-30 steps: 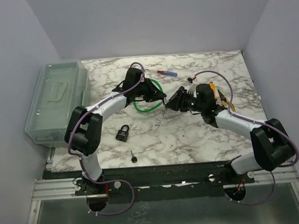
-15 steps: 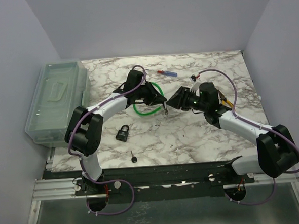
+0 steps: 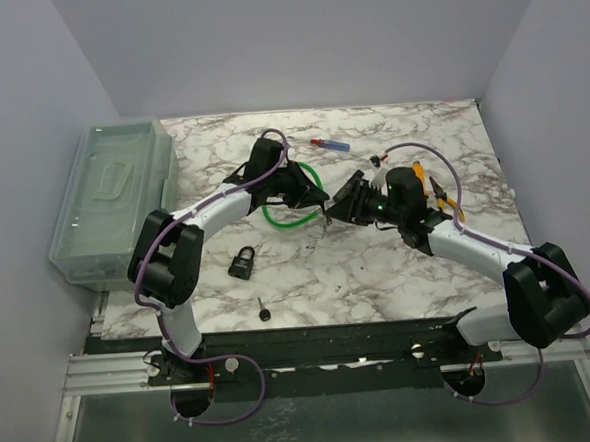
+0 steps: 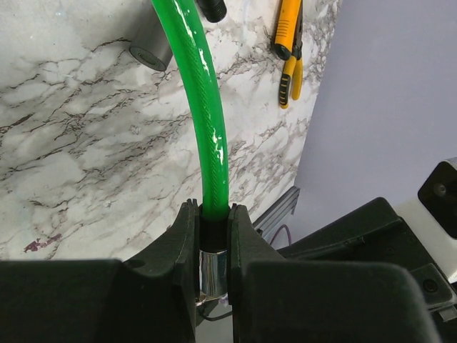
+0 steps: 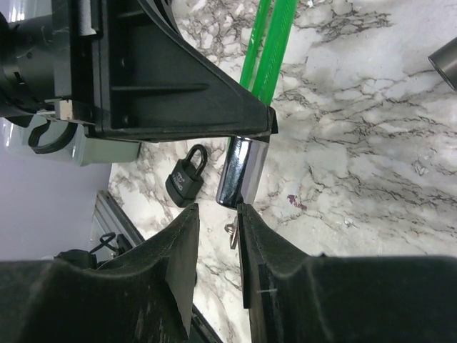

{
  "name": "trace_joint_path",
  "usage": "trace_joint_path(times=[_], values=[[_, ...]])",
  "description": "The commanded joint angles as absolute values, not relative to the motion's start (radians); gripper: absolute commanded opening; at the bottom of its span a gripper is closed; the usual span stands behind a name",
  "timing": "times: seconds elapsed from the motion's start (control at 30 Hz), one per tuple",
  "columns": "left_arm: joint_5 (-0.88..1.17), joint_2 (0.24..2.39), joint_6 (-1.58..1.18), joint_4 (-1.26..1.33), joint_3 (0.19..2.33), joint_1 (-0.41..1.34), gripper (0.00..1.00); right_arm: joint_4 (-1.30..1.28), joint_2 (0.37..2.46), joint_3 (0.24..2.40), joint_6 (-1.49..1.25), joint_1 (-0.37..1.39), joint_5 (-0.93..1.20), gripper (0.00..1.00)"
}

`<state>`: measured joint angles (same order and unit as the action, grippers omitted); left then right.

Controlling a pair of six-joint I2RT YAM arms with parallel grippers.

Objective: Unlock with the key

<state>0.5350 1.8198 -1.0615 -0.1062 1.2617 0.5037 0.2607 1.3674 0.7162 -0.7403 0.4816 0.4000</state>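
Observation:
My left gripper (image 3: 317, 198) (image 4: 213, 211) is shut on the green cable lock (image 3: 281, 219) (image 4: 207, 121), gripping the black collar above its chrome cylinder (image 4: 213, 270) (image 5: 240, 170). A small key (image 5: 232, 232) with a ring hangs from the cylinder's lower end. My right gripper (image 3: 340, 206) (image 5: 218, 209) faces that end, open. Its jaws stand on either side of the key, which sits close to the right finger. A black padlock (image 3: 242, 262) (image 5: 184, 177) lies on the marble table, and a small black key (image 3: 264, 310) lies nearer the front edge.
A clear plastic box (image 3: 113, 197) stands at the left edge. Yellow pliers (image 3: 444, 197) (image 4: 291, 43) lie behind the right arm. A red and blue tool (image 3: 330, 145) rests near the back. A grey cylinder (image 4: 151, 51) (image 5: 446, 61) lies on the marble.
My right gripper drew back a little, then came in again to the cylinder's end, and its jaws have narrowed around the key. My left gripper keeps its hold on the cable lock.

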Motion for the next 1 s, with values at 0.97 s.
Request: trace_joint_path(times=[0.97], values=[[0.567,1.775,-1.066,-0.11,1.255,0.491,0.0,0.277,1.422,0.68,-0.759,0.511,0.388,0.07]])
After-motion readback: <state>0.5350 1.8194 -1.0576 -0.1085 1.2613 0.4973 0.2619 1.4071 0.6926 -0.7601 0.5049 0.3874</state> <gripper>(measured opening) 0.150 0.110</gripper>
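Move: The key, standing out of the lower end of the chrome lock cylinder, lies about 3 cm below the right hand, 1 cm back and 1 cm to its left, with the cylinder's middle some 2 cm ahead, 1 cm left and 1 cm below. On the table 14 cm below, the black T-handle tool is roughly 7 cm ahead and 6 cm right, the padlock 10 cm back and 22 cm left. From the left hand, which already grips the cylinder, the key is about 5 cm back, 1 cm right and 3 cm below. The right hand sinks about 2.5 cm and eases back about 1 cm, bringing its parted fingertips down beside the cylinder's keyhole end, and its fingers tip down slightly. As it reaches the key, its fingers draw together from about a third open to nearly shut, pinching the key close under the cylinder, while the left hand holds the cylinder still just below the green cable. ##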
